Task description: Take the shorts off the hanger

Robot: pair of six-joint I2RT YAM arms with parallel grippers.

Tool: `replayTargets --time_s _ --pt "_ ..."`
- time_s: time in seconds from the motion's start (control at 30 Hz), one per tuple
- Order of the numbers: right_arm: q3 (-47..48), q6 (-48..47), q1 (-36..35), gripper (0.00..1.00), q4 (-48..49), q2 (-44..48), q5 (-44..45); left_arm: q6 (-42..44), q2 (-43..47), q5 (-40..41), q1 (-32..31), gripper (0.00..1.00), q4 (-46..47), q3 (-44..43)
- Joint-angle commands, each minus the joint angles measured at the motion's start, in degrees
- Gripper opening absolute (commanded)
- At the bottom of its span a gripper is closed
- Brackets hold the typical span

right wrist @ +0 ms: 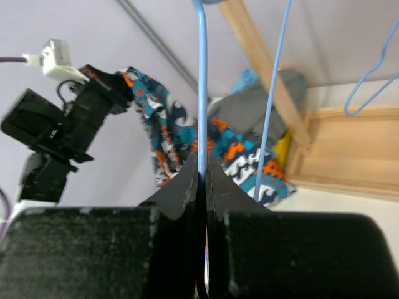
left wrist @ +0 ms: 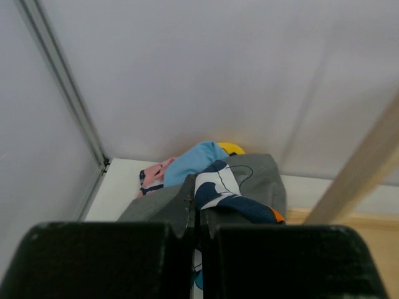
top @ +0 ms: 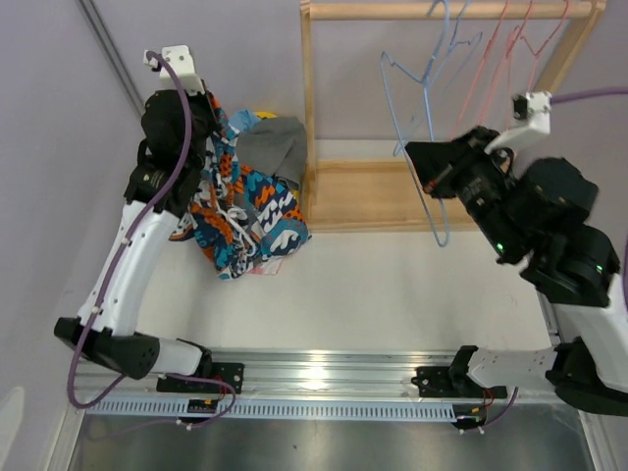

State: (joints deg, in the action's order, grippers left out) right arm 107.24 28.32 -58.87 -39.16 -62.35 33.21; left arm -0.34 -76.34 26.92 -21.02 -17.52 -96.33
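Observation:
The blue-orange-white print shorts (top: pixel 245 211) hang bunched from my left gripper (top: pixel 211 126), held up above the table at the back left. That gripper (left wrist: pixel 196 193) is shut on a fold of this printed fabric (left wrist: pixel 221 187). Below and behind lie grey shorts (top: pixel 277 145), light blue shorts (left wrist: pixel 193 161), yellow shorts (left wrist: pixel 232 148) and pink printed shorts (left wrist: pixel 153 174) in a heap. My right gripper (top: pixel 418 159) is shut on the wire of a bare light blue hanger (top: pixel 432 211). The wire (right wrist: pixel 201 93) runs straight up from between its fingers (right wrist: pixel 201 169).
A wooden rack with a top rail (top: pixel 392 10) and a flat base (top: pixel 368 191) stands at the back right. Blue and pink wire hangers (top: pixel 510 44) hang bare on the rail. A metal rail (top: pixel 324 378) carries both arm bases at the near edge.

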Motion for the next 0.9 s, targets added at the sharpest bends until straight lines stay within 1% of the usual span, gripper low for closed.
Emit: replayTargets --time_s 0.0,0.03,0.1,0.13,0.17,0.2,0.23,0.27,0.3,0.33,0.37,0.4,0.43,0.47,0.5,0.53,0.57,0.6,0.63,0.7,0.73,0.77,0.83,0.87 --pt "8.4 -6.3 5.8 0.0 1.9 -6.0 -2.5 -5.5 -7.1 -8.3 6.4 0.0 1.4 -3.6" --pt "9.6 -4.6 11.0 0.0 1.3 -8.2 -8.2 -6.2 -13.3 -10.9 7.5 0.0 0.0 -7.3" --pt "10.8 -2.3 16.1 0.0 1.3 -9.8 -13.8 -6.9 -20.8 -12.7 9.9 0.0 -2.4 -15.9" --pt "10.4 -1.2 19.3 0.0 1.4 -10.2 -17.3 -7.3 -25.1 -13.6 10.6 0.0 -4.3 -23.9" --pt "9.7 0.1 20.4 0.0 2.1 -10.7 -18.6 -8.2 -29.6 -15.4 11.3 0.0 -9.1 -33.9" --pt "9.1 0.6 21.1 0.0 2.6 -11.3 -19.5 -8.7 -39.5 -16.5 12.5 0.01 -11.6 -45.0" --pt "7.7 0.9 22.1 0.0 2.9 -11.5 -20.8 -8.9 -42.1 -17.7 13.1 0.06 -12.7 -46.6" --pt "6.9 1.4 22.6 0.0 3.7 -11.5 -21.3 -11.2 -41.4 -20.2 13.6 0.53 -5.1 -40.0" --pt "6.2 1.7 23.0 0.0 4.1 -11.7 -21.8 -12.1 -42.0 -21.2 14.8 0.87 -3.2 -37.5" --pt "4.9 1.8 23.8 0.0 4.5 -11.7 -22.5 -12.6 -43.4 -20.7 14.9 0.99 -3.7 -38.3" --pt "4.5 2.3 24.2 0.0 4.8 -11.8 -23.0 -13.5 -45.4 -19.5 15.1 0.99 -8.2 -42.0" --pt "3.9 2.3 24.7 0.0 5.1 -11.8 -23.5 -13.6 -48.5 -20.3 15.3 0.99 -10.3 -45.1" --pt "3.5 2.3 24.9 0.0 5.4 -11.8 -23.7 -13.9 -49.2 -20.2 15.2 0.99 -12.1 -45.9" --pt "2.7 2.3 25.9 0.0 6.1 -11.8 -24.0 -14.8 -48.7 -20.2 15.3 0.99 -13.2 -44.7" --pt "2.4 2.3 26.4 0.0 6.5 -11.9 -24.2 -15.2 -47.3 -20.2 15.0 1.0 -13.4 -40.6" --pt "2.1 2.4 27.1 0.0 6.9 -12.3 -25.1 -15.6 -42.4 -20.2 14.8 0.99 -12.5 -37.4" --pt "2.0 2.4 28.5 0.0 7.9 -12.6 -25.7 -15.3 -38.8 -20.1 14.4 0.99 -10.7 -29.9" --pt "1.9 2.5 29.1 0.0 8.4 -12.8 -26.0 -14.7 -34.7 -20.1 13.3 0.99 -5.0 -20.9" --pt "2.0 2.4 29.7 0.0 9.8 -13.6 -26.6 -14.0 -26.1 -19.5 12.5 0.99 -2.2 -16.6" --pt "2.4 2.2 32.1 0.0 11.3 -14.7 -28.2 -12.2 -18.1 -18.5 9.7 0.99 4.9 -2.5" --pt "2.8 2.2 33.0 0.0 12.7 -16.1 -29.0 -10.5 -11.5 -17.2 8.4 0.99 5.6 -0.2" --pt "3.3 2.4 33.9 0.0 13.1 -17.0 -29.6 -9.9 -8.9 -15.7 5.6 0.99 5.7 3.0" --pt "5.4 2.5 35.9 0.0 14.4 -18.9 -30.9 -10.7 -4.3 -14.2 3.4 0.99 3.4 5.9" --pt "5.9 2.8 36.5 0.0 15.0 -20.5 -31.2 -11.5 0.4 -14.1 2.4 0.99 2.8 8.3"
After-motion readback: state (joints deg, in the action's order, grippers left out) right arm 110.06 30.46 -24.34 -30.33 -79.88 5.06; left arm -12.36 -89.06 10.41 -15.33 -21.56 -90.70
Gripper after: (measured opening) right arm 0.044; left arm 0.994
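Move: The left hand holds the patterned shorts up, their lower part already draped on the clothes pile; the pile's middle is roughly 18 cm ahead, 8 cm right and 40 cm below. The rack's left post stands some 13 cm right of the pile, about 3 cm farther out. The right hand holds the emptied blue hanger; the rail is about 32 cm ahead, straight on, 12 cm higher. The other blue hanger hangs some 30 cm ahead, 6 cm right, about level. Letting go of the patterned shorts, the left hand carries them some 20 cm forward over the pile, opens wide, tips nose-down nearly 30 degrees and sinks to about 22 cm below its start, then draws back some 15 cm, finally rising and easing right. The right hand, still gripping the blue hanger, heads about 16 cm forward towards the rail, sinking slightly. ##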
